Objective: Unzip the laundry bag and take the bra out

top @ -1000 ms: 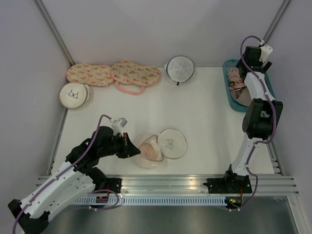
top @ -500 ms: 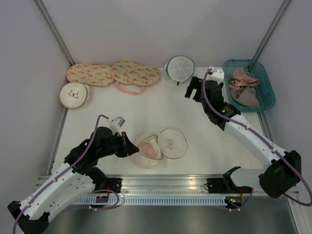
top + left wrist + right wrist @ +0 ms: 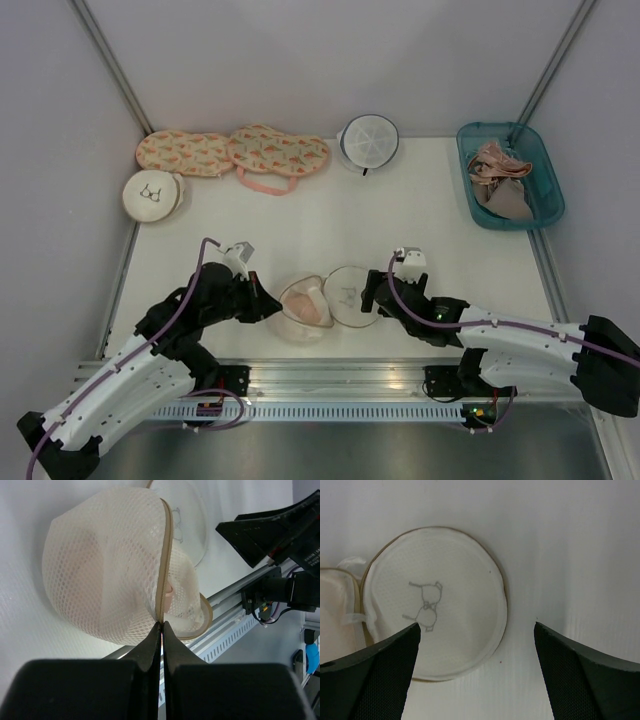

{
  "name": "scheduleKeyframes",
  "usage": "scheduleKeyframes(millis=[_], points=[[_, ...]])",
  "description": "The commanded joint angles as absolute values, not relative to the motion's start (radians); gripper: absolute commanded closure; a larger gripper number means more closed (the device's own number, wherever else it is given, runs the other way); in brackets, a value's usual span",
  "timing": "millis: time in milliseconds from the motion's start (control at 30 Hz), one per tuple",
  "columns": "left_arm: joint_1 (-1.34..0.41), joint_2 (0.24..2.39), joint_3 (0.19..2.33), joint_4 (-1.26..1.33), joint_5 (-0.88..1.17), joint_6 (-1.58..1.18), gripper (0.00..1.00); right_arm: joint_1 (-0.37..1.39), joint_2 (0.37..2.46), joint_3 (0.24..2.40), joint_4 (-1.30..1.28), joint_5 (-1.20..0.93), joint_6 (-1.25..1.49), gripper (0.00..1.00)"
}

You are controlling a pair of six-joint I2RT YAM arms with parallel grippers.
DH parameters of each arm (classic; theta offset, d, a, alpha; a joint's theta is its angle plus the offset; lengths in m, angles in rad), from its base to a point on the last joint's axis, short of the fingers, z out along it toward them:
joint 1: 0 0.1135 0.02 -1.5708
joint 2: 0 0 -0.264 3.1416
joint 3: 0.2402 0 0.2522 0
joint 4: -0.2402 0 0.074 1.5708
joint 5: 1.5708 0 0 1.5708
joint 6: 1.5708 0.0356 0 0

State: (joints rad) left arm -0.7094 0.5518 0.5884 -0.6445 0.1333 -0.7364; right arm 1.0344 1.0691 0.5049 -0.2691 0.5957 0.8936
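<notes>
The laundry bag (image 3: 343, 293) lies unzipped near the table's front, its lid with the black bra drawing (image 3: 427, 605) folded out flat to the right. The pale pink bra (image 3: 308, 312) sits in the mesh dome half (image 3: 100, 565) and shows pink through the gap (image 3: 169, 587). My left gripper (image 3: 161, 625) is shut on the bag's tan zipper rim (image 3: 165, 555) at the dome's left side (image 3: 272, 303). My right gripper (image 3: 476, 630) hangs open low over the lid's right edge, its fingers spread to either side; in the top view it is at the lid's right (image 3: 369, 291).
A second cream round bag (image 3: 153, 194) and two peach patterned pouches (image 3: 232, 153) lie at the back left. A white mesh round bag (image 3: 368, 140) stands at the back. A teal bin (image 3: 542, 170) at the back right holds a tan-grey bra (image 3: 500, 185). The metal rail (image 3: 340, 378) runs along the front.
My right arm has swung from the teal bin down to the front and now reaches over the bag's lid. The left gripper has stayed shut at the bag's rim.
</notes>
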Motion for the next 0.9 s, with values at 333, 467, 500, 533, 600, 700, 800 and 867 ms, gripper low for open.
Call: scheduleKeyframes(millis=[333, 467, 500, 533, 600, 700, 800, 867], points=[[-0.713, 0.572, 0.518, -0.583, 0.158, -0.784, 0.98, 1.2, 1.149, 0.612, 0.042, 0.499, 0.858, 0.09], [-0.715, 0.56, 0.52, -0.583, 0.17, -0.79, 0.98, 1.219, 1.275, 0.701, 0.106, 0.466, 0.821, 0.13], [-0.715, 0.555, 0.517, -0.583, 0.175, -0.793, 0.98, 1.232, 1.313, 0.734, 0.112, 0.466, 0.809, 0.14], [-0.715, 0.551, 0.514, -0.584, 0.176, -0.798, 0.98, 1.235, 1.331, 0.753, 0.112, 0.465, 0.802, 0.16], [-0.715, 0.537, 0.511, -0.584, 0.179, -0.801, 0.98, 1.249, 1.367, 0.79, 0.123, 0.459, 0.79, 0.21], [-0.715, 0.52, 0.505, -0.587, 0.179, -0.804, 0.98, 1.265, 1.397, 0.813, 0.141, 0.428, 0.788, 0.4], [-0.715, 0.517, 0.502, -0.588, 0.178, -0.804, 0.98, 1.288, 1.433, 0.83, 0.146, 0.408, 0.804, 0.65], [-0.715, 0.517, 0.503, -0.588, 0.176, -0.804, 0.98, 1.302, 1.453, 0.836, 0.141, 0.413, 0.816, 0.67]])
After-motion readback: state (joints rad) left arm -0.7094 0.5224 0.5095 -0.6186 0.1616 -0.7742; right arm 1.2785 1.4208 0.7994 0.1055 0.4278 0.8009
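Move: The bra in the open laundry bag lies about 19 cm to the right hand's left, 2 cm back and 5 cm lower. The flipped-back lid lies between, some 10 cm left, level fore and aft and 7 cm below; the held zip edge is about 25 cm left, 7 cm back and 8 cm higher. From the left hand, holding that edge, the bra is some 7 cm right, 4 cm ahead and 12 cm below. The right hand sweeps 19 cm left over the lid, rising, fingers closing partway; the left, still pinching, dips slightly. ##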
